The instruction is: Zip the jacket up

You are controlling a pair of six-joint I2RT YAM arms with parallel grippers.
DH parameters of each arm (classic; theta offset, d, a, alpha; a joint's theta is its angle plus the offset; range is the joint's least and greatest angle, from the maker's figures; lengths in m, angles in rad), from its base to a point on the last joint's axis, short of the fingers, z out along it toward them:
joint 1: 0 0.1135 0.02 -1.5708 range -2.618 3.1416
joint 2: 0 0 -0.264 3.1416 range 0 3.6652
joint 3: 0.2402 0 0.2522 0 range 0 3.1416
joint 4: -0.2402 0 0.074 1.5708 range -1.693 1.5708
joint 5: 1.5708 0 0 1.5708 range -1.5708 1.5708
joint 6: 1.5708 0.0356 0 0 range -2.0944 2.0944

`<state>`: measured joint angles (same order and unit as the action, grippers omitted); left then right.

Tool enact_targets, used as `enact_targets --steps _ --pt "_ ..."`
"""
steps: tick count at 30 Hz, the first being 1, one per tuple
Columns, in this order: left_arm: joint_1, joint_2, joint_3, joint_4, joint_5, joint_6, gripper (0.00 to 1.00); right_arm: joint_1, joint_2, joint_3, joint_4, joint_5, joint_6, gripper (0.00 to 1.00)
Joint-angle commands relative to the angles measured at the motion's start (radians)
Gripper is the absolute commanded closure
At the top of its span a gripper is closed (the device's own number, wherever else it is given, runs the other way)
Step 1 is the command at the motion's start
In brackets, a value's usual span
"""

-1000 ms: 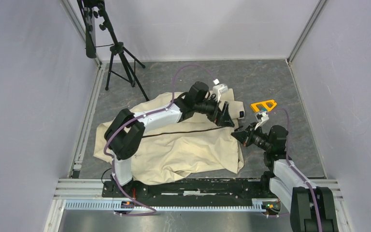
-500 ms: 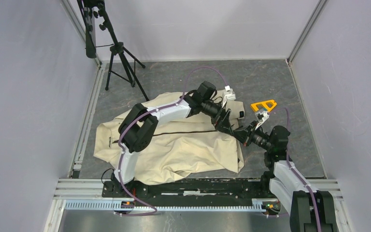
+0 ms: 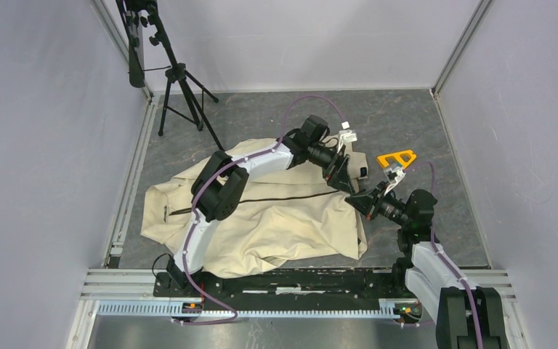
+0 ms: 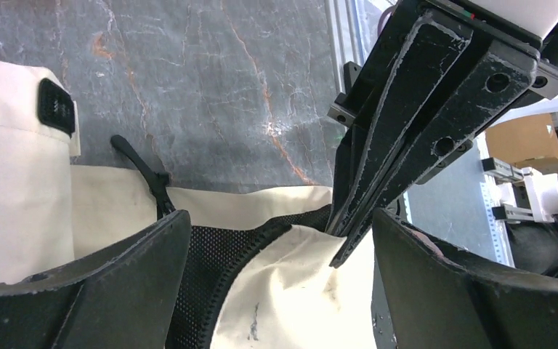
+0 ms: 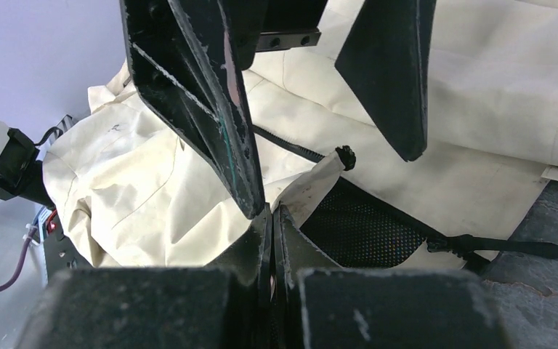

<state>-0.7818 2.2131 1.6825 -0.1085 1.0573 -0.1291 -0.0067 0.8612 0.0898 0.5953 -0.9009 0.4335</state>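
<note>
The cream jacket (image 3: 261, 225) lies wrinkled on the grey floor, its dark zipper line (image 3: 261, 198) running left to right. A small black hem tag (image 4: 57, 107) sits at its right end. My right gripper (image 3: 357, 201) is shut, pinching the jacket's hem corner (image 5: 306, 187) and lifting it so the black mesh lining (image 5: 360, 229) shows. My left gripper (image 4: 280, 229) hangs wide open over that same corner, one finger on each side, gripping nothing. In the left wrist view the right gripper (image 4: 341, 253) comes in between the left fingers (image 4: 80, 291).
A black tripod (image 3: 178, 80) stands at the back left. A yellow-orange tool (image 3: 397, 158) lies on the floor just behind the right gripper. A black strap (image 4: 142, 171) trails from the hem. A metal rail (image 3: 261, 305) runs along the near edge, and grey walls close in on three sides.
The left arm has turned its open gripper a little, keeping it at the hem corner beside the right gripper. The right gripper has stayed shut in place.
</note>
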Motion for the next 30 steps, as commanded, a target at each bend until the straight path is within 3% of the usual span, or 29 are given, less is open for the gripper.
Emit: enact_targets --steps 1,9,14,22,30 --pt "-0.016 0.033 0.048 0.033 0.089 -0.044 0.0 0.003 0.005 -0.016 0.073 -0.018 0.012 1.0" --pt "-0.024 0.002 0.021 -0.048 0.096 0.025 0.01 0.002 0.019 -0.025 0.089 -0.001 0.021 1.0" --pt "-0.002 -0.054 -0.069 -0.062 0.086 0.052 0.26 0.002 0.004 -0.016 0.033 0.025 -0.009 1.0" --pt "0.027 -0.102 -0.145 -0.007 0.067 0.02 0.39 0.002 0.005 -0.042 -0.003 0.048 -0.012 1.0" --pt "0.028 -0.118 -0.199 0.153 0.081 -0.088 0.53 0.002 0.013 -0.062 0.001 0.061 -0.007 1.0"
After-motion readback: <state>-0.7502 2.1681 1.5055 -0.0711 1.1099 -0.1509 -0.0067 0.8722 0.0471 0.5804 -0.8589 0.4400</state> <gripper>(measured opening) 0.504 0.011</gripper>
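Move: The right fingers already hold the near flap's corner raised. Its free zipper edge lies about 2 cm back, 2 cm left and 2 cm below the wide-open left hand. From the left hand, the zipper slider is some 5 cm right, 1 cm ahead and 7 cm down, and the black patch about 6 cm ahead, 7 cm right and 7 cm down. From the right hand, the slider lies roughly 4 cm ahead, 3 cm right and 6 cm below. The left fingers start closing around the flap's raised zipper edge, going from wide open to about half, with no clear pinch yet. That hand first draws back about 2.5 cm, then goes some 3 cm left and 3 cm down to bring its pads either side of the edge. The right hand keeps its pinch on the corner, stays put at first, then lowers it about 2 cm. ##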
